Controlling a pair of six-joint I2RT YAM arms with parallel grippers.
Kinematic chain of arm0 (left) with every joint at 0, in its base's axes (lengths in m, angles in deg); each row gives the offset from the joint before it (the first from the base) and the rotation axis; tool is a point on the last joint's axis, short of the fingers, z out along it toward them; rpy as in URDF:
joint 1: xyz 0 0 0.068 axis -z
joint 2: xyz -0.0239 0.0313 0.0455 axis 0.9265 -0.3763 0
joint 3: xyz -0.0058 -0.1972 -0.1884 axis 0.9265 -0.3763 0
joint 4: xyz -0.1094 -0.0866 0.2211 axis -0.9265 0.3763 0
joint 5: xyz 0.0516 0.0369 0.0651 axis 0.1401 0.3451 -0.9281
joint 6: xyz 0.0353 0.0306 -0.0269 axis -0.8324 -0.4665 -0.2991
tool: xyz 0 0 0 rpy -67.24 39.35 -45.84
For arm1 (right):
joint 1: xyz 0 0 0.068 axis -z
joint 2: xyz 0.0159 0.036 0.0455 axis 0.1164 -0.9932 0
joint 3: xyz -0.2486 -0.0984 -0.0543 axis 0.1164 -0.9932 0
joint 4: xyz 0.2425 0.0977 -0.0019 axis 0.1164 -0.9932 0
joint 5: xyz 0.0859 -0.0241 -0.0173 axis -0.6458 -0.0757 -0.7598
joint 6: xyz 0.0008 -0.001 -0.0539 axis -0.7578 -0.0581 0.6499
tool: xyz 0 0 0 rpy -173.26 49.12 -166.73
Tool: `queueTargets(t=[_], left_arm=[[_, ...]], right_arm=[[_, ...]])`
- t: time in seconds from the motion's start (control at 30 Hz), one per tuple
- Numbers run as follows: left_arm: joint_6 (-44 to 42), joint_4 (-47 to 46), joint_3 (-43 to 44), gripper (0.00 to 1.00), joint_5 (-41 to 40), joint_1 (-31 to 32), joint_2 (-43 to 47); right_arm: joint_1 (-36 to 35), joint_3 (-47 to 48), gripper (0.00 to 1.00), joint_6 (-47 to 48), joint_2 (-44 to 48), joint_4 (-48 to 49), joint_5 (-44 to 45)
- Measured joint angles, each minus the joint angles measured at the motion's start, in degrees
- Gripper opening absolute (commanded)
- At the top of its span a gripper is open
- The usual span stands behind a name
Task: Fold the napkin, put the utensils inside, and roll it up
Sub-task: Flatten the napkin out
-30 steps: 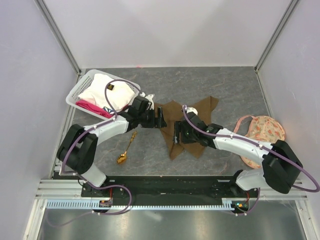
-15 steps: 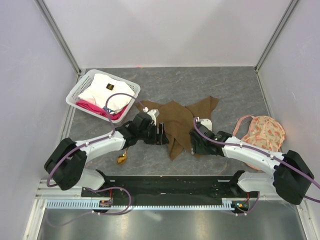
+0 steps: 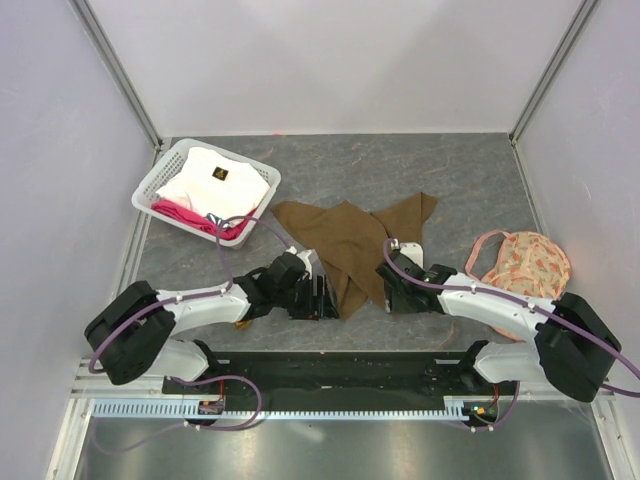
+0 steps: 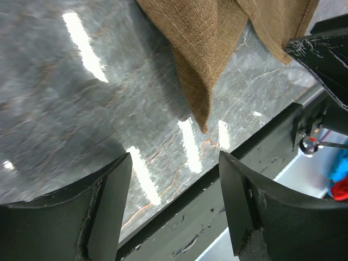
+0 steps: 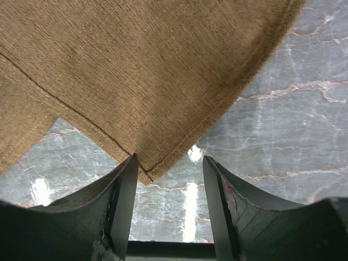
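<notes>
The olive-brown napkin (image 3: pixel 345 235) lies crumpled mid-table, with folds running to a point near the front edge. My left gripper (image 3: pixel 325 298) hovers low at that point's left side. In the left wrist view it is open (image 4: pixel 174 206) with nothing between its fingers, and a folded napkin tip (image 4: pixel 198 117) lies just ahead of the gap. My right gripper (image 3: pixel 395 290) is at the napkin's near right corner. In the right wrist view it is open (image 5: pixel 169 185), and the napkin corner (image 5: pixel 147 171) rests by its left fingertip. The utensils are hidden.
A white basket (image 3: pixel 160 180) at the back left holds a white cloth (image 3: pixel 215 180) and a pink one. A peach floral fabric piece (image 3: pixel 525 262) lies at the right, beside my right arm. The black rail (image 3: pixel 340 365) runs along the table's near edge.
Both grippers have come off the middle of the napkin and moved toward the near edge, to its front corners. Both jaws have narrowed somewhat. The left forearm now covers the gold spoon.
</notes>
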Motion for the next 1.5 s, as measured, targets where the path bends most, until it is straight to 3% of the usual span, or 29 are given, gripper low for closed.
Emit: queueTargets(t=[0.23, 0.4, 0.43, 0.5, 0.53, 0.63, 0.67, 0.7, 0.83, 0.93, 1.03, 1.23, 1.5], left_arm=[[3.19, -8.74, -0.04, 0.65, 3.19, 0.57, -5.60], [4.52, -12.94, -0.04, 0.51, 4.33, 0.63, -8.46], [4.72, -13.57, -0.04, 0.43, 4.63, 0.63, -9.01], [5.25, -14.53, -0.07, 0.33, 4.85, 0.70, -10.01], [5.55, -14.86, -0.09, 0.20, 4.98, 0.72, -10.69], [6.19, -16.46, -0.24, 0.02, 5.44, 0.83, -12.48], [6.32, -16.79, -0.37, 0.02, 5.55, 0.85, -12.83], [6.36, -17.16, -0.42, 0.02, 5.99, 0.83, -13.03], [6.12, -16.24, -0.42, 0.02, 6.03, 0.52, -11.65], [4.76, -11.52, -0.26, 0.02, 5.25, -1.27, -4.81], [1.29, -3.30, 2.62, 0.02, 3.78, -5.86, 5.49], [-8.63, 10.40, 15.43, 0.02, 1.16, -19.32, 23.04], [-16.68, 19.93, 22.10, 0.02, 5.07, -30.62, 25.90]], right_arm=[[0.00, -0.81, 0.58, -0.50, -0.48, 2.38, -1.70], [0.02, -1.66, 0.55, -1.20, -0.92, 3.89, -3.43], [0.02, -1.90, 0.54, -1.29, -0.98, 4.33, -3.87], [0.00, -2.32, 0.46, -1.44, -1.09, 4.90, -4.33], [0.02, -2.36, 0.42, -1.36, -1.09, 4.96, -4.44], [0.33, -2.67, 0.17, -1.36, -1.07, 5.31, -4.26], [0.37, -2.75, 0.02, -1.25, -1.07, 5.66, -4.37], [0.50, -2.84, 0.00, -1.44, -1.09, 6.29, -4.79], [2.27, -2.64, 0.00, -1.36, -1.31, 8.17, -8.00], [6.49, 0.42, 0.00, 0.59, -0.42, 5.79, -9.25], [12.46, 8.98, 0.00, 4.31, 1.40, 2.12, -8.61], [21.38, 34.73, 0.00, 13.16, 1.86, -0.39, -3.93], [28.61, 53.16, 0.00, 20.39, -9.73, 1.92, -1.14]])
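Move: The near-left napkin corner I want with my left hand lies about 4 cm to its right, level fore and aft and some 2 cm below; the gold spoon is about 14 cm to that hand's left and the white basket roughly 23 cm left and 22 cm farther out. For my right hand, the napkin's near-right corner is about 2 cm left and 2 cm down, the near-left corner some 10 cm left and 2 cm back, and the patterned pink cloth about 25 cm right and 5 cm ahead. I ease each hand down to its napkin corner, the left sliding about 4 cm to my right and the right barely shifting left, and pinch both corners shut. Then I sweep both up and forward together, spreading them apart: my right hand about 30 cm up and 24 forward, my left some 25 cm up, 12 forward and back out to my left towards the basket, with both hands' fingers tilting outward-forward by 35 to 40 degrees. ##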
